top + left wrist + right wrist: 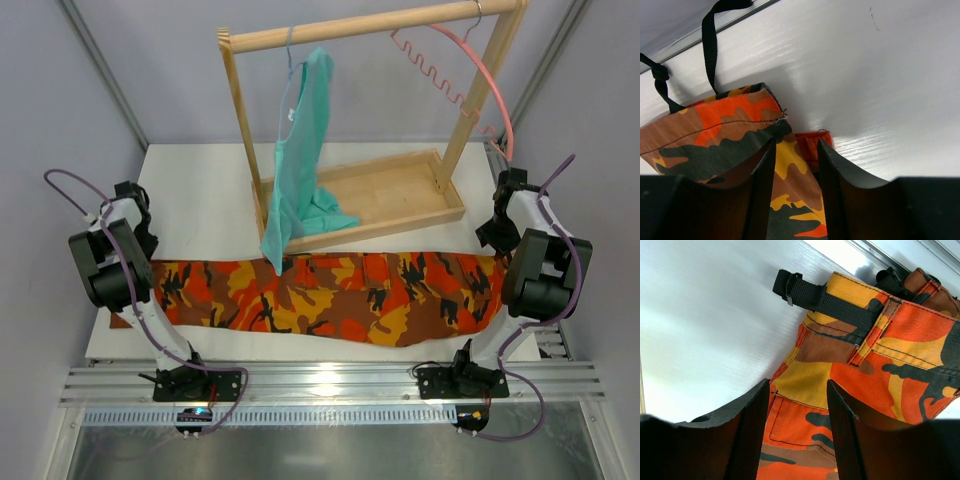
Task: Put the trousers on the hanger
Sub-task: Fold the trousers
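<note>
The camouflage trousers (320, 290) lie flat across the white table, legs to the left and waist to the right. My left gripper (140, 245) is down at the leg end. In the left wrist view it (796, 150) stands open, its fingers astride the hem cloth (790, 175), which fills the gap. My right gripper (497, 240) is at the waist end. It (799, 390) stands open over the orange and yellow cloth (805, 380) by a pocket seam. The pink hanger (494, 88) hangs bare from the right end of the wooden rail.
A wooden rack (370, 25) with a tray base (400, 215) stands behind the trousers. A teal garment (300, 170) hangs from its rail, its lower end reaching the trousers' far edge. Black straps (830, 302) lie at the waistband, others (710, 45) at the leg end.
</note>
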### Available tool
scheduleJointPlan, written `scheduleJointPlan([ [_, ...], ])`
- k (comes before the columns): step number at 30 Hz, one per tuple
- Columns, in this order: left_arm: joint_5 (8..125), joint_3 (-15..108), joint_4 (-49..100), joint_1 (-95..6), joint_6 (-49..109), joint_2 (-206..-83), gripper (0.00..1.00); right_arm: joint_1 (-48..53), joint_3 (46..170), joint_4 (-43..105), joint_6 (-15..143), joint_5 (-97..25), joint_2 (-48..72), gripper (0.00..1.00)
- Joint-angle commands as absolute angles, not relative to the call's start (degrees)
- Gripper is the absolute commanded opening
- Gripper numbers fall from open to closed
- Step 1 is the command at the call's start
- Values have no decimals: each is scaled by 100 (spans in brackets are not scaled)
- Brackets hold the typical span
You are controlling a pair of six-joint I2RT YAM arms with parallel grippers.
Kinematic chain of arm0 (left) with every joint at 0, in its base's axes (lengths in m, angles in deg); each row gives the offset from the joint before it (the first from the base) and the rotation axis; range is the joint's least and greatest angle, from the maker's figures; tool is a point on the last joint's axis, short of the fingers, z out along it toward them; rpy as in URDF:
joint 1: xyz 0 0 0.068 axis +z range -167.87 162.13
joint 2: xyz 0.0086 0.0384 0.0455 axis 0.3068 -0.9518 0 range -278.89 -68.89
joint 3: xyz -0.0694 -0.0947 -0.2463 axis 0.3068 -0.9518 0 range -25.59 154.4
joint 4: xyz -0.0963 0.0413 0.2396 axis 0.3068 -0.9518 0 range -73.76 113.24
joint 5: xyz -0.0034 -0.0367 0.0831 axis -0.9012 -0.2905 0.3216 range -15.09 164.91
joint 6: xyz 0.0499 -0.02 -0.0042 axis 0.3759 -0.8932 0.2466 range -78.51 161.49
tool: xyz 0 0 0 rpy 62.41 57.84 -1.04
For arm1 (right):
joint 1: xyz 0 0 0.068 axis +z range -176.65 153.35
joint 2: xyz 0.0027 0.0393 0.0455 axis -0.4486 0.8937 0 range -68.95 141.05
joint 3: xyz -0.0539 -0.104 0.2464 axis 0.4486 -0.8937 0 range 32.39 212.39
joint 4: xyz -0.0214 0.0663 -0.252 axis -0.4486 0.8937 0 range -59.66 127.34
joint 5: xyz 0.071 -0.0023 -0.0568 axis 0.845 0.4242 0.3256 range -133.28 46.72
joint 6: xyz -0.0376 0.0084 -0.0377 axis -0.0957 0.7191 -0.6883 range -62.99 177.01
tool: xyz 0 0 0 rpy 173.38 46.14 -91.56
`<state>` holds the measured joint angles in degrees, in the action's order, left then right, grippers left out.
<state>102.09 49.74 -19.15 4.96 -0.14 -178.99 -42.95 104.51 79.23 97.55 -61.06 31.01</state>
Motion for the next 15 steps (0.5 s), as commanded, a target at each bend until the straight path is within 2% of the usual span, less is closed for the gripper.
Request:
scheduleJointPlan([
  [1, 10189, 4911, -1692, 569, -96, -17945, 38, -4300, 10657, 7868, 9665, -6130, 3001, 53],
  [5, 10276, 4937, -1727, 569, -79, -17963, 27, -4309, 10701, 7868, 9674, -6121, 3027, 53],
  [9, 10426, 4972, -1850, 569, -61, -17937, 10, -4300, 10701, 7868, 9665, -6113, 3071, 53],
  [10, 10478, 4981, -1877, 578, -53, -17919, 2, -4300, 10701, 7868, 9665, -6104, 3089, 53],
  [15, 10645, 4990, -2139, 560, -26, -17612, 1, -4309, 10683, 7851, 9674, -6112, 3133, 53],
])
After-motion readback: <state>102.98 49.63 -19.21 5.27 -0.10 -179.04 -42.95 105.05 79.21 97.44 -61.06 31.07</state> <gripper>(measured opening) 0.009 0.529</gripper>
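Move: The far edge of the trouser leg lies right at the left hand's fingertips, about 1 cm below the hand point. The leg's hem corner is some 2 cm to the left of the hand, level with it and 1 cm down; the black straps hang about 10 cm left and 5 cm back. The wooden rack base stands roughly 70 cm to its right and 20 cm ahead. From the right hand that leg edge is some 107 cm to the left, level ahead and about 5 cm below. Staying low and nearly in place over the leg's far edge, drifting under 1 cm, the left hand shuts its fingers from a bit under half open to fully closed, pinching the cloth just inside the hem corner. Its wrist keeps its slanting, downward-pointing attitude. ##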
